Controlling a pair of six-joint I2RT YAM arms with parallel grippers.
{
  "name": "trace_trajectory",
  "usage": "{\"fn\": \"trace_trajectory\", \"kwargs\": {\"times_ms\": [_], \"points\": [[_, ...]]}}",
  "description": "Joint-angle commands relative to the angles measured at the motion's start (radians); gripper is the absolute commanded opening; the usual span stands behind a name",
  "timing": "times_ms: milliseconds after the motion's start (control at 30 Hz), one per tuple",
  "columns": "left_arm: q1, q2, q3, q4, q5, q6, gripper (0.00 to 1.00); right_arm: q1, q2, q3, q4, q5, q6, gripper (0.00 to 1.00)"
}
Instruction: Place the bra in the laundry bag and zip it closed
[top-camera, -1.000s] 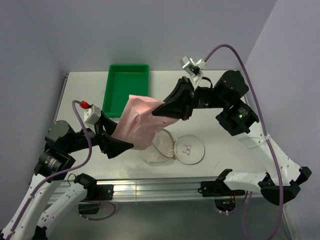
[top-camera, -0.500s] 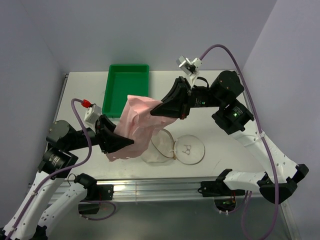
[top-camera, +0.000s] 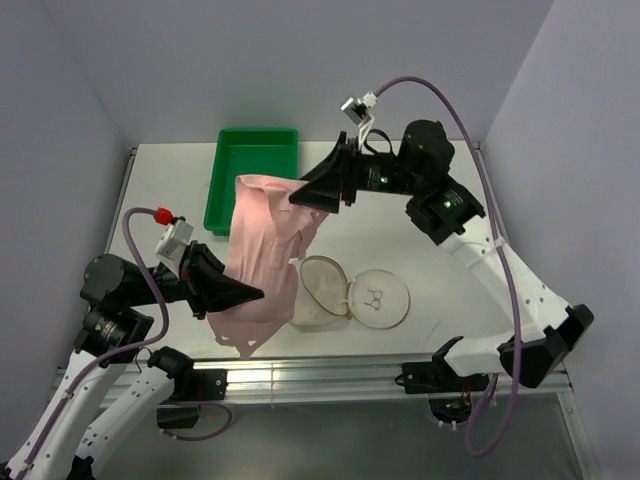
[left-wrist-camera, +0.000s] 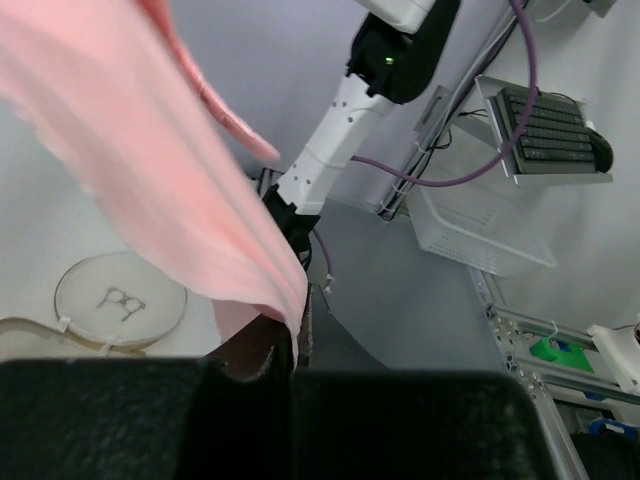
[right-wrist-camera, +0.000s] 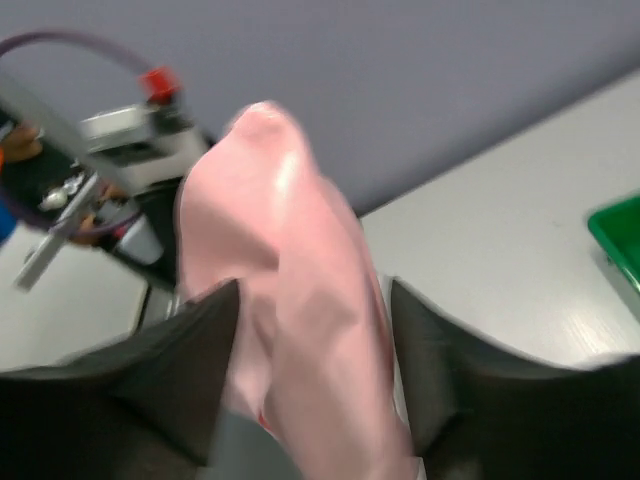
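The pale pink bra (top-camera: 262, 250) hangs stretched above the table between both grippers. My left gripper (top-camera: 255, 294) is shut on its lower edge; in the left wrist view the bra (left-wrist-camera: 150, 170) runs down into the closed left gripper (left-wrist-camera: 292, 345). My right gripper (top-camera: 298, 196) is at the bra's upper end, above the table's middle. In the right wrist view its jaws stand apart, with the bra (right-wrist-camera: 290, 260) lying loose between the right gripper (right-wrist-camera: 315, 370) fingers. The white round laundry bag (top-camera: 322, 290) lies open on the table just right of the bra, its flat marked half (top-camera: 378, 298) folded out to the right.
A green tray (top-camera: 258, 133) stands at the back left of the table, partly behind the bra; its corner shows as green tray (right-wrist-camera: 620, 235) in the right wrist view. The table's near edge is a metal rail (top-camera: 330, 375).
My left gripper closed on the bra's lower edge and drew it toward the near left. My right gripper sank toward the back and its jaws opened. The bra now hangs longer.
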Motion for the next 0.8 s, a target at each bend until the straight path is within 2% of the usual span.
{"fn": "trace_trajectory", "kwargs": {"times_ms": [0,200,300,433,467,567,667,767], "points": [[0.002,-0.026,-0.025,0.175,0.076,-0.087,0.0,-0.052,0.071,0.1,-0.115,0.14,0.008,0.74],[0.002,-0.023,-0.059,0.284,0.083,-0.158,0.0,-0.081,0.039,0.117,-0.185,0.246,-0.085,0.92],[0.002,-0.014,-0.051,0.301,0.086,-0.161,0.0,-0.084,-0.03,0.067,-0.154,0.269,-0.179,0.92],[0.0,0.011,-0.032,0.313,0.083,-0.175,0.0,-0.082,-0.183,-0.117,0.007,0.156,-0.271,0.92],[0.0,0.018,-0.024,0.313,0.082,-0.176,0.0,-0.081,-0.211,-0.185,0.031,0.075,-0.303,0.92],[0.0,0.043,-0.005,0.235,0.05,-0.138,0.0,-0.049,-0.291,-0.272,0.062,0.007,-0.381,0.92],[0.002,0.072,0.018,0.151,0.031,-0.106,0.0,0.039,-0.328,-0.318,0.019,0.031,-0.481,0.93],[-0.001,0.077,0.013,0.188,0.053,-0.135,0.0,0.121,-0.325,-0.339,0.012,0.105,-0.542,0.95]]}}
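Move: The right gripper, already half open, has the middle of the spread bra about 7 cm to its left, 8 cm back and 5 cm below. From that gripper the laundry bag lies about 5 cm ahead, laterally level and some 40 cm down, with the bag's lid 18 cm to the right and 4 cm ahead. For the left gripper, which holds the bra shut, the bag is roughly 17 cm ahead, 8 cm right and 33 cm down. Carry the right gripper on forward about 8 cm, sinking a little, and open its fingers nearly wide, clear of the bra. Then swing it back some 14 cm with a slight drift right, rolling the wrist about 30 degrees so that its forward side rises. Keep the left gripper's pinch on the bra, easing back a centimetre or so, then forward again. ##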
